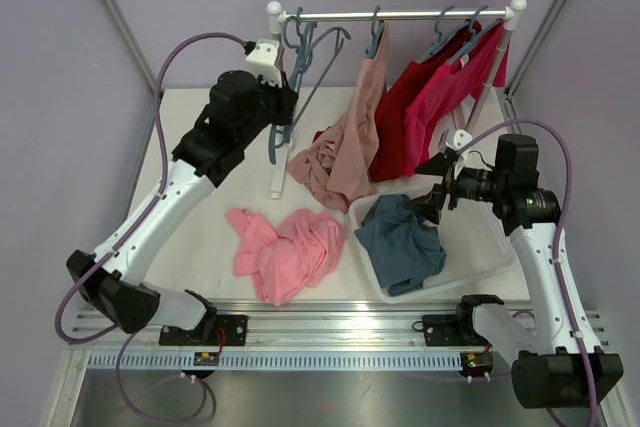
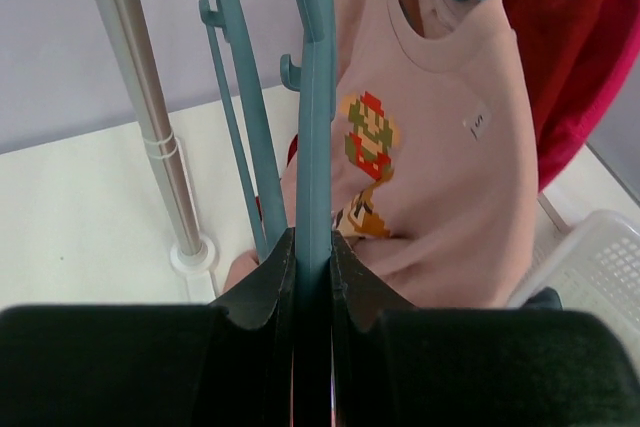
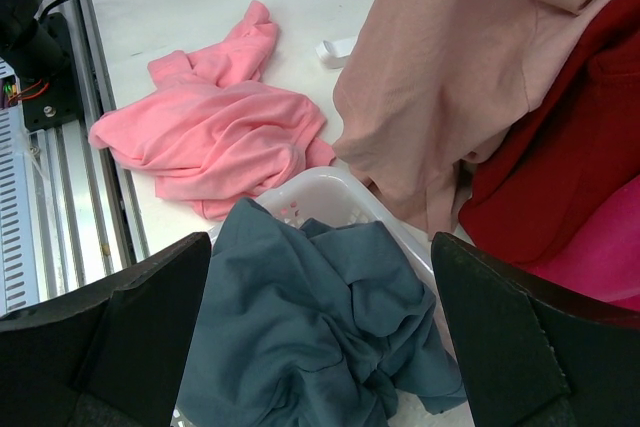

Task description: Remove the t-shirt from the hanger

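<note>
A dusty-pink t-shirt (image 1: 350,137) with a pixel figure print (image 2: 440,147) hangs from a teal hanger (image 1: 376,35) on the rail; its lower part is bunched on the table. My left gripper (image 1: 286,115) is shut on a bare teal hanger (image 2: 316,127) at the rail's left end, just left of that shirt; in the left wrist view the gripper (image 2: 312,247) has its jaws clamped on the hanger's arm. My right gripper (image 1: 436,193) is open and empty above a blue-grey shirt (image 3: 320,317) in a white basket (image 3: 330,185). It also shows in the right wrist view (image 3: 320,347).
Red (image 1: 400,117) and magenta (image 1: 450,87) shirts hang at the rail's right end. A pink shirt (image 1: 285,247) lies crumpled on the table in front. More bare teal hangers (image 1: 298,42) hang by the left rack post (image 2: 140,107). The basket (image 1: 480,247) sits at front right.
</note>
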`<state>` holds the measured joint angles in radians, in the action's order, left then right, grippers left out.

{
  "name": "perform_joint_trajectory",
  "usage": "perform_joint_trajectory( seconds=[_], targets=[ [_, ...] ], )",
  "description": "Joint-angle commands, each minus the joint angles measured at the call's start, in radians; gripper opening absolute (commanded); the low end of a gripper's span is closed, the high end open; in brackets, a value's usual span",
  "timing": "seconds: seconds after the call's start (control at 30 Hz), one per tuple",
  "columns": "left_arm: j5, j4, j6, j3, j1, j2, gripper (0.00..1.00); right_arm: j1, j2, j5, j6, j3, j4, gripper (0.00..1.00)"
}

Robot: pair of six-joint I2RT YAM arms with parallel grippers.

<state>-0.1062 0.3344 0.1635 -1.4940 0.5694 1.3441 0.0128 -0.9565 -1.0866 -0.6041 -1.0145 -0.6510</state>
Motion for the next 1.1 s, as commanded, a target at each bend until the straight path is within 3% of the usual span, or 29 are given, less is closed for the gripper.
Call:
perform_joint_trajectory(
  seconds=[0.0,0.6,0.87,0.97,1.07],
  targets=[
    [-0.068,-0.103,0.01,-0.11,0.01,0.059,0.0,-0.005,0.019,-0.029,0.001,0.002,0.03,0.99],
    [-0.144,-0.041,-0.018,-0.374,0.037,0.336,0.0,-0.005,0.024,-0.045,-0.005,0.007,0.022,0.99],
    [-0.136,-0.026,-0.013,-0.368,0.037,0.352,0.0,-0.005,0.025,-0.048,-0.006,0.008,0.021,1.0],
    [-0.128,-0.035,-0.004,-0.331,0.037,0.33,0.04,-0.005,0.024,-0.049,-0.008,0.008,0.021,0.99],
    [-0.107,-0.035,0.007,-0.311,0.037,0.3,0.15,-0.005,0.024,-0.049,-0.013,0.008,0.02,1.0]
  ],
)
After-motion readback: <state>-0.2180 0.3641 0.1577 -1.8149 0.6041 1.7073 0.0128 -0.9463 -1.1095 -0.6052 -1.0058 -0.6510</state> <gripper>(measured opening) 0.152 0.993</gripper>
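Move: The spot on the rail for the held empty hanger's hook is roughly 23 cm ahead of the left hand, 6 cm to its right and 12 cm up. The first empty hanger already hangs about 20 cm ahead, level sideways and slightly higher; the rack's left post stands 23 cm ahead and 4 cm left. The dusty-pink shirt hangs some 14 cm ahead and 15 cm right, a bit lower. From the right hand, the rail spot is about 33 cm ahead, 25 cm left and 22 cm above. The emptied hanger, still pinched near its shoulder end by the left fingers, is carried about 8 cm forward and 5 cm to the right towards the rail, into the gap between the first empty hanger and the dusty-pink shirt. There the hand stops its reach and sinks about 2 cm, bringing the hook down on the rail, with the grip kept. ##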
